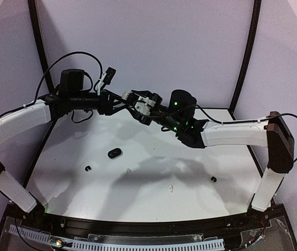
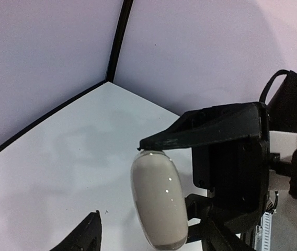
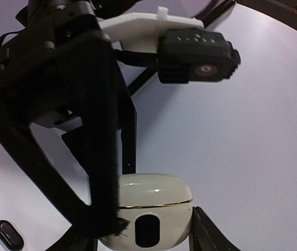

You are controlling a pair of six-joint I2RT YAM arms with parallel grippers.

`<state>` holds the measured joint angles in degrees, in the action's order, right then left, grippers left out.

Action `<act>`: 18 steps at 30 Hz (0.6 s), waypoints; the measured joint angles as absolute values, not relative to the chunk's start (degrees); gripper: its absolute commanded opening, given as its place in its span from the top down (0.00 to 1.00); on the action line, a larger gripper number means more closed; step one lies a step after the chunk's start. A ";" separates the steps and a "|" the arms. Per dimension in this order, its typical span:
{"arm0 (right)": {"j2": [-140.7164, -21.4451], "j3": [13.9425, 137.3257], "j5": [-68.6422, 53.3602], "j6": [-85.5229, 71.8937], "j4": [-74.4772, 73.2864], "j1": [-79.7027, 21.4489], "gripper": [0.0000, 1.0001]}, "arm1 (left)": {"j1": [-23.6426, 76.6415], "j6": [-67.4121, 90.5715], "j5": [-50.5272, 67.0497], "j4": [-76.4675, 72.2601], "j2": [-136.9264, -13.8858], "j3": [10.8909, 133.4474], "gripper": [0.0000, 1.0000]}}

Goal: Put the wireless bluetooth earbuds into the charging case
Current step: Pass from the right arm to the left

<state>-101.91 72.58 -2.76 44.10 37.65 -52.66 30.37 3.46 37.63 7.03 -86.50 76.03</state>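
Note:
The white charging case (image 3: 153, 206), lid closed along its gold seam, is held in the air above the back of the table, and my right gripper (image 3: 148, 235) is shut on its lower half. My left gripper (image 2: 118, 180) is open around it. One of its fingers (image 2: 211, 128) touches the end of the case (image 2: 159, 201), and the other finger (image 2: 83, 235) stands apart. On the table lie two white earbuds (image 1: 129, 170) (image 1: 170, 188) and two black earbuds (image 1: 88, 168) (image 1: 213, 179). From above, both grippers meet at the case (image 1: 142, 103).
A black oval case (image 1: 115, 153) lies on the white table (image 1: 75, 188), left of centre. It also shows in the right wrist view as a black case (image 3: 8, 235). A black frame and purple walls enclose the table's back and sides.

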 measured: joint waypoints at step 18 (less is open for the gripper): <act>-100.95 74.30 -5.34 42.59 30.65 -52.73 0.01 | 30.50 -3.44 39.94 13.39 -87.13 81.78 0.99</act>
<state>-100.95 74.30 -5.34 42.59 30.65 -52.73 30.50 -3.44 39.94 13.39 -87.13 81.78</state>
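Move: The white charging case is gripped in the right fingers, its middle about 1 cm ahead and 1 cm left of that hand point, level with it. From the open left hand it sits roughly 2 cm to the right and 2 cm higher, neither ahead nor back. On the table some 30 cm below, the black case lies about 4 cm ahead and 5 cm left of the left hand, and a white earbud about 8 cm back and 1 cm right. The left fingers shut on the white charging case, pinching its sides from well open to nearly closed while the hand rises about 2 cm to it, then keep their hold. The right hand holds the case nearly still through this, drifting only about half a centimetre back, and right at the end spreads its fingers to let go. ##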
